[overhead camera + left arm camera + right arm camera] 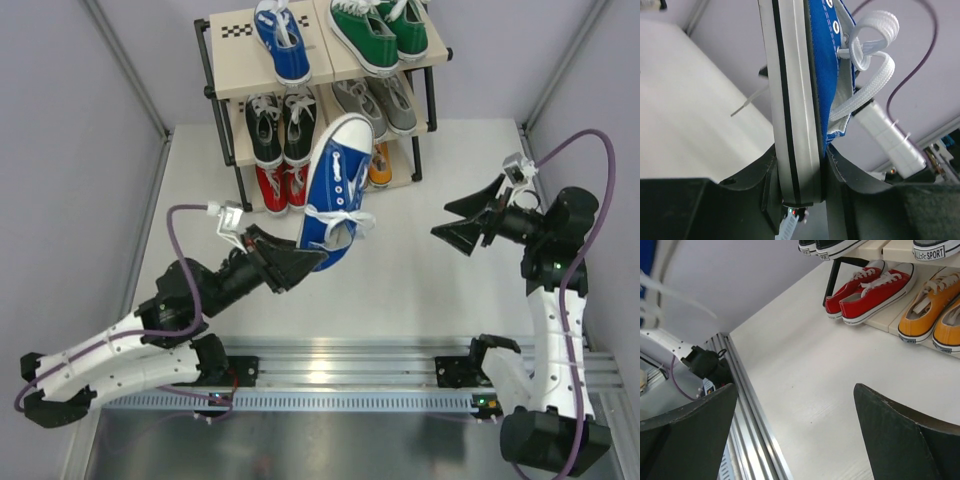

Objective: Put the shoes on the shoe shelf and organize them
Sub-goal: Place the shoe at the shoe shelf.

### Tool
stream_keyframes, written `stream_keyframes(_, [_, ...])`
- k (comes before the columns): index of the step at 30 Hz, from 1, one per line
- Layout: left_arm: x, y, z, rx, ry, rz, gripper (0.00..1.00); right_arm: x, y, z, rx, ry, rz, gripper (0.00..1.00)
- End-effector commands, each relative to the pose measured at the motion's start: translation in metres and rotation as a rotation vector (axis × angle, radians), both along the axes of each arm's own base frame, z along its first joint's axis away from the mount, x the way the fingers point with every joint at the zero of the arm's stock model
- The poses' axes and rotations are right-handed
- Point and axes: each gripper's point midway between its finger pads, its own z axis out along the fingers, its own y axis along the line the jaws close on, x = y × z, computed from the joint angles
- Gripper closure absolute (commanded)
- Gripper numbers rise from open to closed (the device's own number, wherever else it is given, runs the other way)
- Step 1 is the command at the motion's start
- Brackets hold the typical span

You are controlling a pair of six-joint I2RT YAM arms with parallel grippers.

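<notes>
My left gripper (305,260) is shut on the heel of a blue shoe (337,190) and holds it above the table in front of the shoe shelf (235,30), toe towards the rack. In the left wrist view the shoe's white sole (790,100) is clamped between the fingers of the left gripper (802,197). My right gripper (441,221) hangs open and empty to the right. On the shelf, another blue shoe (280,40) and a green pair (380,35) sit on top. Black (282,125) and grey (375,105) pairs sit in the middle. Red (280,185) and orange (380,165) pairs are at the bottom.
Through the open right gripper (795,440), the wrist view shows white tabletop, the red pair (870,287) and orange pair (927,315) on the lowest board, and the aluminium rail (755,425) at the near edge. Grey walls close in both sides.
</notes>
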Motion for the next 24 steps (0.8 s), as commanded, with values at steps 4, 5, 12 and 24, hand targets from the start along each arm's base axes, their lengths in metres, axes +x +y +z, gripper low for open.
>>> stream_keyframes(4, [0.015, 0.053, 0.153, -0.233, -0.211, 0.226, 1.00, 0.004, -0.015, -0.028, -0.047, -0.077, -0.008, 0.00])
stream_keyframes(5, [0.020, 0.055, 0.161, -0.233, -0.217, 0.257, 1.00, 0.005, -0.017, -0.033, -0.045, -0.068, -0.012, 0.01])
stream_keyframes(12, [0.068, 0.086, 0.222, -0.270, -0.161, 0.585, 1.00, 0.009, -0.028, -0.048, -0.046, -0.068, -0.033, 0.01])
stream_keyframes(24, [0.127, 0.086, 0.260, -0.263, -0.097, 0.731, 1.00, 0.005, -0.031, -0.055, -0.040, -0.065, -0.038, 0.01])
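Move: Ahead of the left hand, which already holds the second blue shoe by its heel, the free spot on the top shelf lies about 36 cm out, 12 cm left and some 7 cm up. The shelved blue shoe stands 8 cm to the right of that spot, the green shoes about 26 cm right of it; the black shoes are one shelf down, roughly 32 cm ahead of the hand, 6 cm left and 10 cm below. From the right hand the spot is about 26 cm ahead, 40 cm left and 12 cm up. Carrying the blue shoe pinched at its heel, the left hand climbs steeply, some 23 cm, then reaches forward about 12 cm and a little left towards the top shelf as the climb eases off, swinging the toe round counter-clockwise by roughly 40 degrees. The empty right hand, still wide open, sinks about 6 cm and drifts right. ##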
